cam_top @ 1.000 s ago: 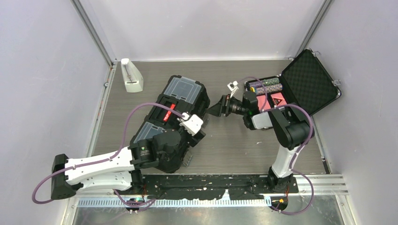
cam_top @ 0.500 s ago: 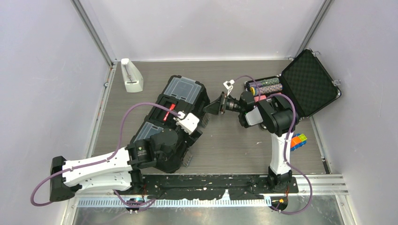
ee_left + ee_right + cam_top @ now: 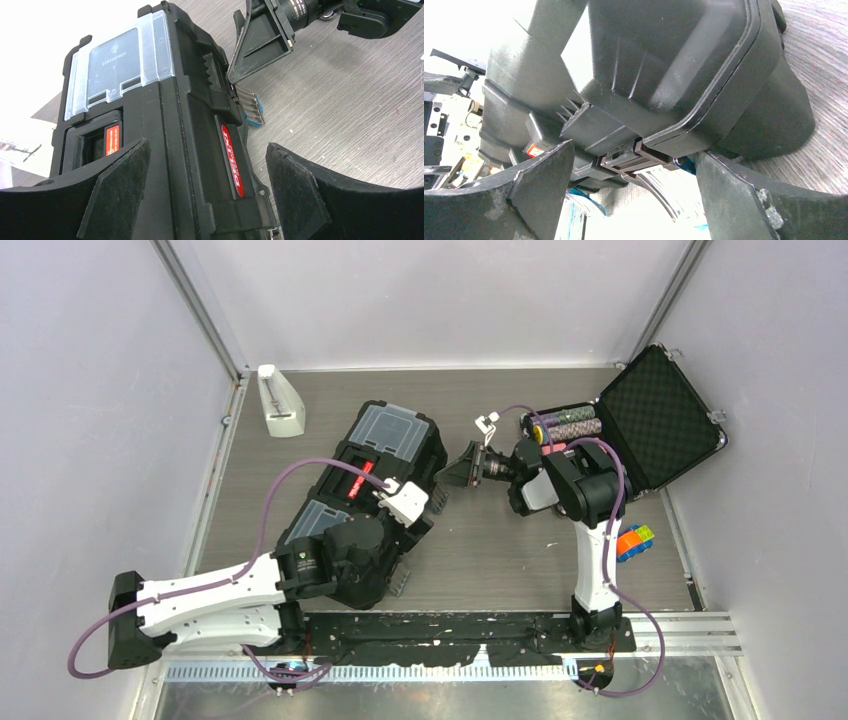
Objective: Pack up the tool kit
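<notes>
The black tool kit box lies shut at an angle left of centre, with clear grey lid compartments and a red-labelled handle. My left gripper hangs open over its front edge. In the left wrist view the left gripper straddles that edge and the red label. My right gripper is open at the box's right end. In the right wrist view the right gripper frames a latch hanging loose under the lid seam. No loose tools show.
A smaller foam-lined case stands open at the back right, holding poker chips. A coloured cube lies beside the right arm. A white object stands at the back left. Frame walls enclose the table.
My right arm has swung its elbow in, uncovering the coloured cube, and its gripper has crept left toward the box's end. The left arm has barely shifted.
</notes>
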You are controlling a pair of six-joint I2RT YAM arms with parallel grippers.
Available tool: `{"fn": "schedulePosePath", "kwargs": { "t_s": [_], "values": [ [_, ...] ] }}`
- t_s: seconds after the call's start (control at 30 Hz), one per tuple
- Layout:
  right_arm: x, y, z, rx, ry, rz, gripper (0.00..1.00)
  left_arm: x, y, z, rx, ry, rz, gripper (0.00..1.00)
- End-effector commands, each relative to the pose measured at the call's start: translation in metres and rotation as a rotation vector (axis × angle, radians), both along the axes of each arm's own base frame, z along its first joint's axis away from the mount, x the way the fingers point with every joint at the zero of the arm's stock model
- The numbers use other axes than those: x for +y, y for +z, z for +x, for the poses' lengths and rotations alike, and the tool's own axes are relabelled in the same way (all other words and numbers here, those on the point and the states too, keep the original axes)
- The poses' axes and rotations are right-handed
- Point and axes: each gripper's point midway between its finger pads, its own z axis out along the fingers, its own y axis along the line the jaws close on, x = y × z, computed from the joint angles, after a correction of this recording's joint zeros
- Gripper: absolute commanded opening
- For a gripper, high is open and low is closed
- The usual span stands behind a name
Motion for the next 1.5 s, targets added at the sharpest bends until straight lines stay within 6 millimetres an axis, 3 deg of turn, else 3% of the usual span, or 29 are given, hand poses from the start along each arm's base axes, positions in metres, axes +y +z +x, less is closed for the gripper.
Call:
{"fn": "schedulePosePath", "kwargs": {
  "t_s": [0.0, 0.43, 0.57, 0.77, 0.97, 1.47],
  "values": [
    [0.003, 0.023, -0.027, -0.089, 0.117, 0.038, 0.91, -0.005, 0.019, 0.003, -0.022, -0.004, -0.028, 0.86],
    [-0.008, 0.027, -0.049, -0.044, 0.203, 0.022, 0.65, -0.023, 0.022, 0.004, -0.036, -0.086, 0.06, 0.86],
    [-0.011, 0.029, -0.058, -0.042, 0.22, 0.017, 0.64, -0.024, 0.004, 0.017, 0.007, -0.07, 0.103, 0.85],
    [-0.017, 0.026, -0.065, -0.028, 0.219, 0.01, 0.64, 0.01, -0.041, 0.049, 0.171, 0.129, 0.21, 0.72],
    [-0.018, 0.026, -0.068, -0.014, 0.22, 0.009, 0.63, 0.033, -0.07, 0.075, 0.241, 0.264, 0.28, 0.65],
    [-0.025, 0.02, -0.089, 0.157, 0.215, -0.023, 0.4, 0.019, -0.064, 0.087, 0.226, 0.224, 0.253, 0.62]
  ]
}}
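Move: The far latch flap, hanging off the tool box's front, is about 4 cm back of the right hand and 2 cm below it. The lid's front edge by that latch lies some 10 cm ahead of the left hand, 1 cm to its right and 4 cm down. From the left hand the red-labelled handle is about 8 cm ahead and 11 cm left, 3 cm down; the near latch is roughly 10 cm back, straight in line, 12 cm lower. The right fingers close from wide to about half open around the far latch flap as that hand draws back some 5 cm and a little to its right, tipping slightly. The left hand, after a small sideways shift, runs about 8 cm forward and 3 cm down along the lid's front edge, turning some 10 degrees counter-clockwise and narrowing its fingers over that edge beside the far latch. ##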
